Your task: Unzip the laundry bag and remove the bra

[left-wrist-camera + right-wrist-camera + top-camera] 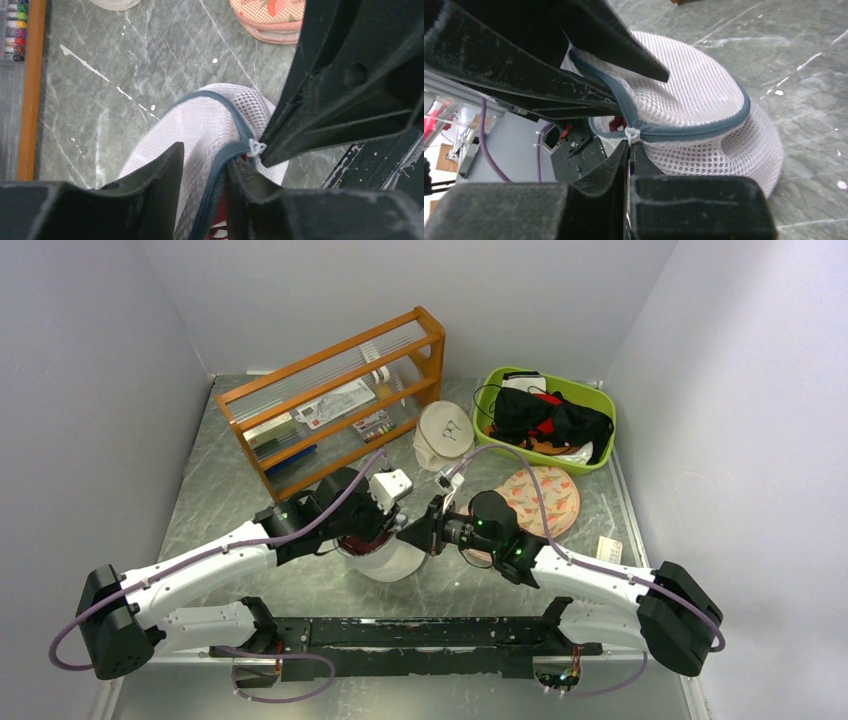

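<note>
The laundry bag (392, 560), a white mesh drum with a dark blue-grey zip, lies between the two arms near the table's front. My right gripper (630, 145) is shut on the small white zip pull (632, 135), with the zip partly open behind it. A strip of dark red bra (616, 122) shows through the opening. My left gripper (205, 155) stands open astride the bag's mesh flap (200, 125) and zip edge, one finger on each side. Red fabric (220, 220) shows beside its right finger. From above, both grippers (378, 530) (408, 533) meet over the bag.
A wooden rack (335, 395) with pens and papers stands at the back left. A green basket (600, 420) of black clothing sits at the back right. A cream round pouch (445, 435) and a peach printed pad (545, 500) lie behind the bag.
</note>
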`<state>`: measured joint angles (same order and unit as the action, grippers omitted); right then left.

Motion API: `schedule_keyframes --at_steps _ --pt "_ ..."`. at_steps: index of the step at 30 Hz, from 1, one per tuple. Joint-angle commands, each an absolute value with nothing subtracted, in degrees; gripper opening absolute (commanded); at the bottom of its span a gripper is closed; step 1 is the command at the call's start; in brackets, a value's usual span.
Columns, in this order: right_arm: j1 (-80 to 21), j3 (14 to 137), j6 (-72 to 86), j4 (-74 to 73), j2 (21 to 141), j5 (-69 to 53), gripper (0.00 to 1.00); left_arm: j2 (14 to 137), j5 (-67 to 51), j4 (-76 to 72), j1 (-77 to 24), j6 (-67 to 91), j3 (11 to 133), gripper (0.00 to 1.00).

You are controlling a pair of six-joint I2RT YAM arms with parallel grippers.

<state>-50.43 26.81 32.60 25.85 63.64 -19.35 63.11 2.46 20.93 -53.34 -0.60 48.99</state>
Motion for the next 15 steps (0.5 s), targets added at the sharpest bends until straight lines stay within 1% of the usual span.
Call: schedule_keyframes --at_steps 1,8,9,12,15 --pt "-51.18 28.63 31.06 26.97 64.54 -16.68 0.0 62.17 2.44 20.82 -53.12 -0.61 50.12 0.37" --pt "-50.4 28.24 31.76 21.71 62.45 -9.75 0.0 58.89 3.88 20.12 -53.22 -0.61 49.6 0.09" --pt "-49.54 27.57 31.78 20.95 62.06 -9.06 0.0 58.32 4.19 19.86 -53.25 -0.68 49.55 0.07" --pt "-45.14 25.41 32.65 20.82 61.64 -9.81 0.0 56.16 4.77 19.37 -53.26 -0.53 49.08 0.07" --pt "-38.03 23.75 35.05 22.61 63.7 -16.35 0.0 53.72 5.38 18.59 -53.27 -0.44 48.35 0.07"
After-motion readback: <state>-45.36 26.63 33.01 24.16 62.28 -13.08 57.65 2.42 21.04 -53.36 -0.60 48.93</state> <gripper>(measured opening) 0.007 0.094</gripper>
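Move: The lid's zipped edge on the laundry bag already stands between the half-open left fingers, about at the hand point. From there the zip pull is roughly 3 cm back and 3 cm right, the bra some 3 cm back, 3 cm left and 8 cm below. The right fingers already pinch the zip pull; the closed zip lies about 5 cm ahead and 1 cm left of them, the peach patterned bag about 8 cm ahead, 26 cm right and 13 cm below. Close the left fingers on the lid's zipped edge, then raise the edge about 3 cm, nearly straight up. Meanwhile keep the zip pull pinched in the right gripper and draw it along the still-closed zip, forward about 4 cm and, towards the end, also to the right, turning the wrist some 10 degrees clockwise. ##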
